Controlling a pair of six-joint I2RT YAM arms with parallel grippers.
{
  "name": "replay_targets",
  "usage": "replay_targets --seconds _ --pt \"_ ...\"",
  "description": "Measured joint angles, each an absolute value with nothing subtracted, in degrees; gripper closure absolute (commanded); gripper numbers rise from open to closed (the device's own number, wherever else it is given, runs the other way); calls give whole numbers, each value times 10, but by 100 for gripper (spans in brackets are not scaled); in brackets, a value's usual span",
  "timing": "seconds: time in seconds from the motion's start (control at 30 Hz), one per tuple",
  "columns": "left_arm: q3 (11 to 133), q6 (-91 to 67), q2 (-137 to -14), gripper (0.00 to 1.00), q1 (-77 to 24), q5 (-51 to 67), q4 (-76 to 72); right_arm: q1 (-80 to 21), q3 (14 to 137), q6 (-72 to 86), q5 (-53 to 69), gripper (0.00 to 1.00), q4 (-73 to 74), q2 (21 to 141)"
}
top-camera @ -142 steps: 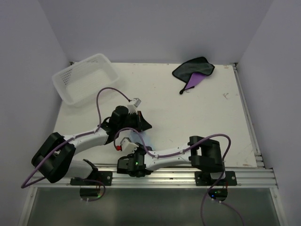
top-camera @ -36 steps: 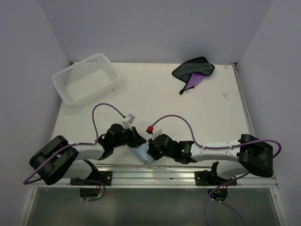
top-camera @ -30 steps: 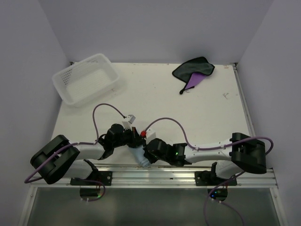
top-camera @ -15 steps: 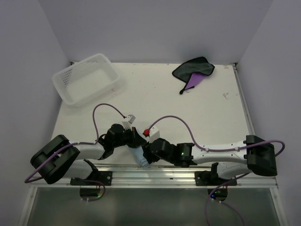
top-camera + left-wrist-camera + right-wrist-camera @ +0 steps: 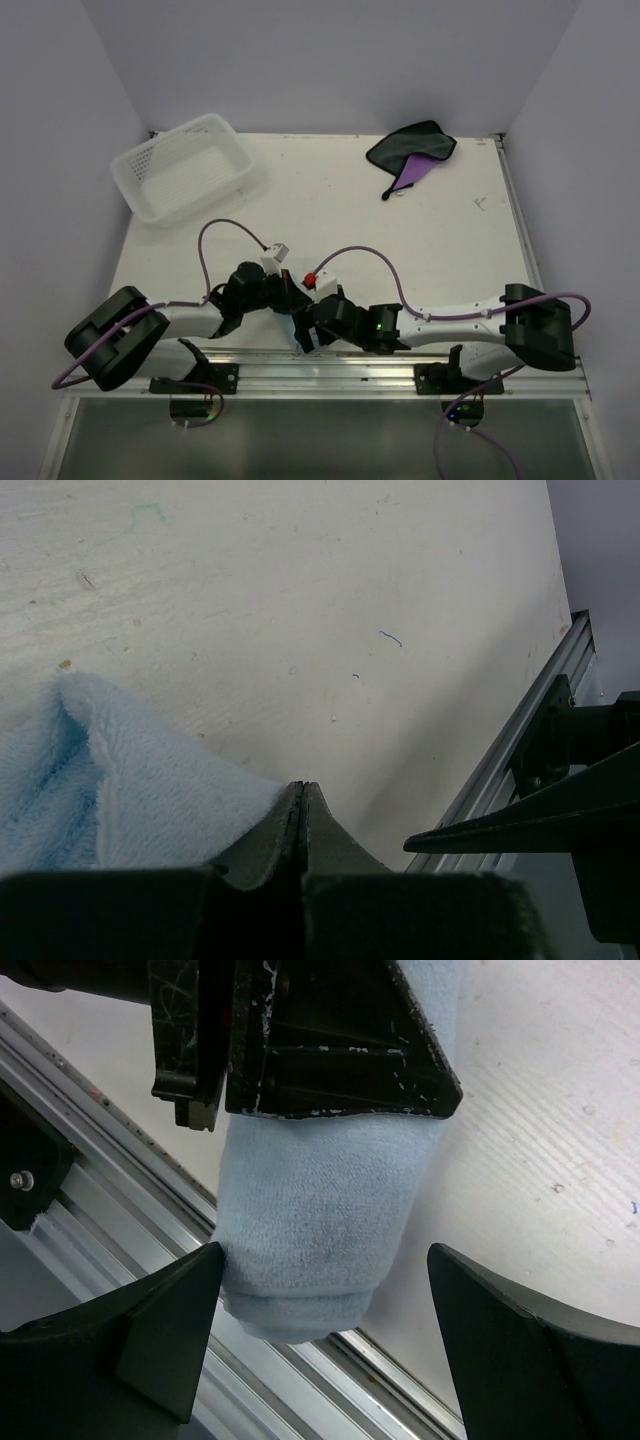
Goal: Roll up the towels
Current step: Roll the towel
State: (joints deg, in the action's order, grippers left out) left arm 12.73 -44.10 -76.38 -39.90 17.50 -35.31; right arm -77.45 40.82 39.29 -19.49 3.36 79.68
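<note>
The light blue towel (image 5: 320,1210) lies rolled up at the table's near edge, its end reaching over the aluminium rail (image 5: 110,1250). My right gripper (image 5: 327,1250) is open, one finger on each side of the roll's end; the left finger just touches it. My left gripper (image 5: 303,786) is shut, with nothing between its fingers; the blue towel (image 5: 120,770) rests against its left side. In the right wrist view its black body lies on top of the roll. From above, both grippers (image 5: 290,300) (image 5: 308,335) meet and cover the roll. The purple and dark towel (image 5: 412,150) lies crumpled at the far right.
A white lattice basket (image 5: 240,150) stands at the far left corner. The aluminium rail (image 5: 380,368) runs along the near edge, right under the roll. Walls close the table at the back and on both sides.
My right gripper has gone from shut to wide open around the roll's end, and its arm has shifted a little. The left gripper has stayed shut but moved down and towards the near edge.
</note>
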Motion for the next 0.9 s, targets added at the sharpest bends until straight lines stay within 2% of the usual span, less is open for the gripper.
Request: replay_targets --seconds 0.27,0.57,0.87,0.9 --pt "136 -438 -764 100 -399 175 -335 -774 408 407 -171 9 -7 825" --pt "143 -434 -755 100 -399 170 -312 -778 410 416 -173 16 -3 871" --pt "151 -429 -751 100 -399 164 -292 -802 424 415 -207 46 18 876" --pt "154 -429 -751 100 -399 164 -288 -804 427 415 -213 52 20 878"
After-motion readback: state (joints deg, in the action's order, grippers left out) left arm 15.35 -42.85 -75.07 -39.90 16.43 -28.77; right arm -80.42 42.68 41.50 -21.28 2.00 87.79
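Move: The near end of the rolled towel lies some 3 cm below the right hand's wide-open fingers, about 1 cm back and 1 cm to the left. From that hand, the part of the towel under the shut left fingers is around 8 cm ahead with no sideways offset and 4 cm lower; the table's near edge runs about 5 cm behind and 6 cm below. The left hand has the towel's near end roughly 9 cm back and 1 cm to its left, slightly lower. The right hand slips about 1.5 cm left, then sinks over the rolled towel's near end, some 3.5 cm down in all while easing about 1 cm back towards the table's near edge, so that its fingers straddle the roll. Once down it stops sinking and its fingers close from wide open to about half, coming in against both sides of the roll's end, while the shut left fingers stay practically in place, still pressing on the towel farther out. ##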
